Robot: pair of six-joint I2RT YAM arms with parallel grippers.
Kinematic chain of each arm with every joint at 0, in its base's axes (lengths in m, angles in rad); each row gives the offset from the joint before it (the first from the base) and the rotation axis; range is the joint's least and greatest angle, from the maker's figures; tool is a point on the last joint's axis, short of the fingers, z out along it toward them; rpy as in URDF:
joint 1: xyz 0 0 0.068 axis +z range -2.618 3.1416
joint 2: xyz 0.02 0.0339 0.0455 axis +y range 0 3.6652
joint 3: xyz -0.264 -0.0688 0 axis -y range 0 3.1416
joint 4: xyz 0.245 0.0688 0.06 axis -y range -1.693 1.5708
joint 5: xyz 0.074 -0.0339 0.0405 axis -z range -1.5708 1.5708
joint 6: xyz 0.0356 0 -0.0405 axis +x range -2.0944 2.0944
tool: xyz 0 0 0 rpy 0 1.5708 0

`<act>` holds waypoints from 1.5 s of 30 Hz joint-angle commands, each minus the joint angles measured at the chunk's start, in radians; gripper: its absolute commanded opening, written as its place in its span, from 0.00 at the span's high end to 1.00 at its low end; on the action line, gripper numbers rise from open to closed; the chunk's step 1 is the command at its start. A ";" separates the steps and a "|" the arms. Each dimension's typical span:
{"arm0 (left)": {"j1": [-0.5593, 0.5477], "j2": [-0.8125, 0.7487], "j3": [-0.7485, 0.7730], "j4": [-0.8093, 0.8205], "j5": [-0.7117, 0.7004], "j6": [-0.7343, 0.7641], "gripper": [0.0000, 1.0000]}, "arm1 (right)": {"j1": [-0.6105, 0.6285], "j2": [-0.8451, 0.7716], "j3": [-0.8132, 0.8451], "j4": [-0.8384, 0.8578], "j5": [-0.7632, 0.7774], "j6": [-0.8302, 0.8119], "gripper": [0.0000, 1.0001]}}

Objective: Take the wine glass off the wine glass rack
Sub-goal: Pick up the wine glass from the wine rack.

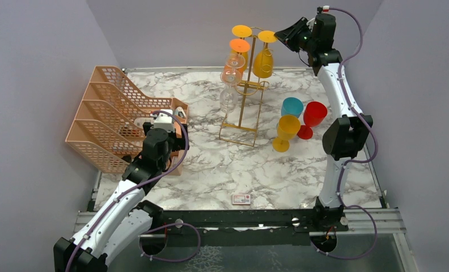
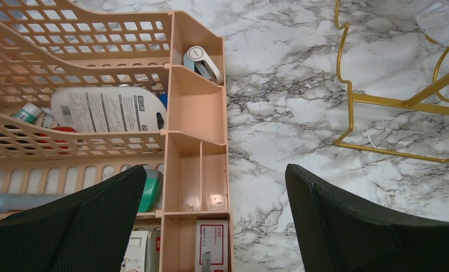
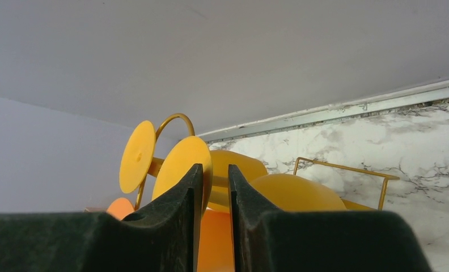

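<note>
The gold wire wine glass rack (image 1: 242, 113) stands at the back middle, with several glasses hanging upside down from it. My right gripper (image 1: 284, 33) is up at the rack's top right, at the round foot of a yellow wine glass (image 1: 262, 63). In the right wrist view its jaws (image 3: 213, 170) stand narrow, with the rim of that foot (image 3: 177, 161) between them and the bowl (image 3: 299, 192) behind. My left gripper (image 1: 168, 116) hangs wide open and holds nothing (image 2: 215, 170), over the edge of the peach organiser (image 2: 197, 107).
A second yellow foot (image 1: 241, 30), an orange glass (image 1: 239, 45) and a clear glass (image 1: 229, 90) hang on the rack's left side. Blue (image 1: 292, 106), red (image 1: 314, 116) and yellow (image 1: 286, 130) glasses stand upright to its right. A small card (image 1: 241, 198) lies near the front.
</note>
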 commanded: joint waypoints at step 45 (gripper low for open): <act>0.006 -0.007 0.017 -0.001 0.017 0.017 0.01 | 0.035 -0.034 0.094 -0.036 0.103 0.055 0.99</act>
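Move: Just left of the right fingertips is the base of the yellow wine glass on the rack's right side: its middle is about 3 cm left, 1 cm ahead and level with the hand, its rim already reaching between the fingers. The other yellow base is some 11 cm left and 2 cm ahead; the orange base is also 11 cm left, but 6 cm back and slightly lower. From the left hand the wanted base is about 31 cm ahead, 35 cm right and 16 cm higher. Easing left and slightly back by about 1.5 cm while starting to rise, the right hand closes its quarter-open fingers until they pinch the rim of the glass's base. It then lifts the base, ending some 2.5 cm higher in all, with the fingers all but shut and the wrist keeping nearly the same attitude. ##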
